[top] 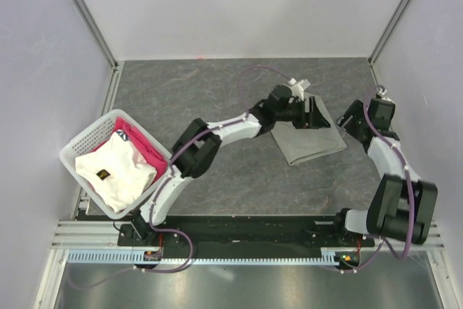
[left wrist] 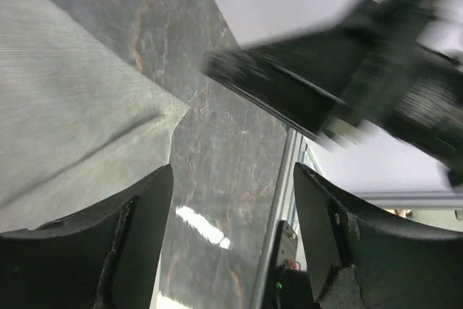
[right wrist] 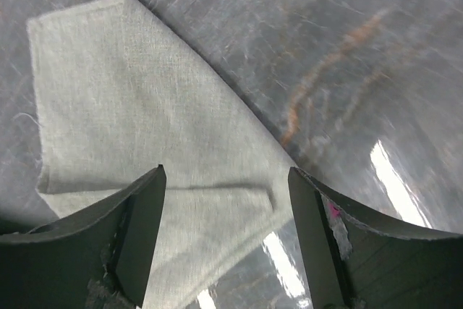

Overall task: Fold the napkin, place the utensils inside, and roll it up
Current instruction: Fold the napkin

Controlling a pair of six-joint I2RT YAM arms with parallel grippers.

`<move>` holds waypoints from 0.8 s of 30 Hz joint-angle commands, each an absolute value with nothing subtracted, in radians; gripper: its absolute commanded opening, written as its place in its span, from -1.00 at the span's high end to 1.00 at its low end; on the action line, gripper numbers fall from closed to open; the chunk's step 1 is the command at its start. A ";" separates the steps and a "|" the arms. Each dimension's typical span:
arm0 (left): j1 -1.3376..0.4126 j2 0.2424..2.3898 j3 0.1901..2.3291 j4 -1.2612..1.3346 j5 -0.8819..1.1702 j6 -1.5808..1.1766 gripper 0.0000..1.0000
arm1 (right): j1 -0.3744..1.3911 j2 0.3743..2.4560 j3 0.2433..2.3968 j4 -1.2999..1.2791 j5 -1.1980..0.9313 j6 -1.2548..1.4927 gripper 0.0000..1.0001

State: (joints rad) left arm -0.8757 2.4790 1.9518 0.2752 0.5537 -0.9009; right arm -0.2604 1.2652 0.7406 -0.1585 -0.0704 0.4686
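The grey-green napkin [top: 307,142] lies folded flat on the dark table, right of centre. My left gripper [top: 311,112] hovers at the napkin's right edge, open, with only bare table between its fingers [left wrist: 233,236]. In the left wrist view the napkin [left wrist: 65,121] fills the left side. My right gripper [top: 352,122] is just right of the napkin, open and holding nothing [right wrist: 226,236]. In the right wrist view the napkin [right wrist: 130,106] lies below it, a folded edge running between the fingers. The utensils are out of view.
A white basket [top: 76,142] at the table's left edge holds a white cloth [top: 116,168] and a pink cloth [top: 141,142]. The right arm [left wrist: 376,85] shows blurred close in front of the left wrist camera. Light walls enclose the table on three sides.
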 commanded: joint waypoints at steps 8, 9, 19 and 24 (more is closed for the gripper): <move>-0.634 1.918 1.415 0.192 0.451 -0.739 -0.54 | -0.265 1.686 1.006 -0.143 -0.227 0.364 -0.50; -0.606 1.890 1.382 0.192 0.453 -0.732 -0.54 | -0.264 1.698 1.011 -0.144 -0.229 0.362 -0.50; -0.496 1.671 1.146 0.118 0.491 -0.695 -0.49 | -0.262 1.744 0.933 -0.153 -0.268 0.357 -0.47; -0.457 1.585 1.111 0.054 0.499 -0.647 -0.49 | -0.239 1.686 0.858 -0.182 -0.256 0.357 -0.46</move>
State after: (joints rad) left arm -0.4850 1.6936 1.1255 0.0803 0.4751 -0.7265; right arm -0.2626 1.7206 0.9318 -0.1139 -0.2501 0.3695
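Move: The folded napkin's right edge, the stretch the right hand goes for, lies about 5 cm ahead of that hand, 1 cm to its left and some 10 cm below. The napkin's near right corner is about 4 cm back and 4 cm to the right of the hand, and its far right corner some 14 cm ahead and 6 cm left, both at table height. From the left hand, that stretch of edge is roughly 5 cm ahead, 6 cm right and 12 cm below. The open left hand, already free of the napkin, clears out to the left by nearly 30 cm in an arc, rising about 10 cm before sinking partway back, and swings some 20 degrees counter-clockwise. Meanwhile the right hand, fingers kept wide open, sinks about 8 cm and reaches some 5 cm forward to the napkin's right edge, pitching its fingers more steeply down and turning slightly counter-clockwise, then slows low over the cloth with its right finger beside the edge; whether it touches can't be seen. ##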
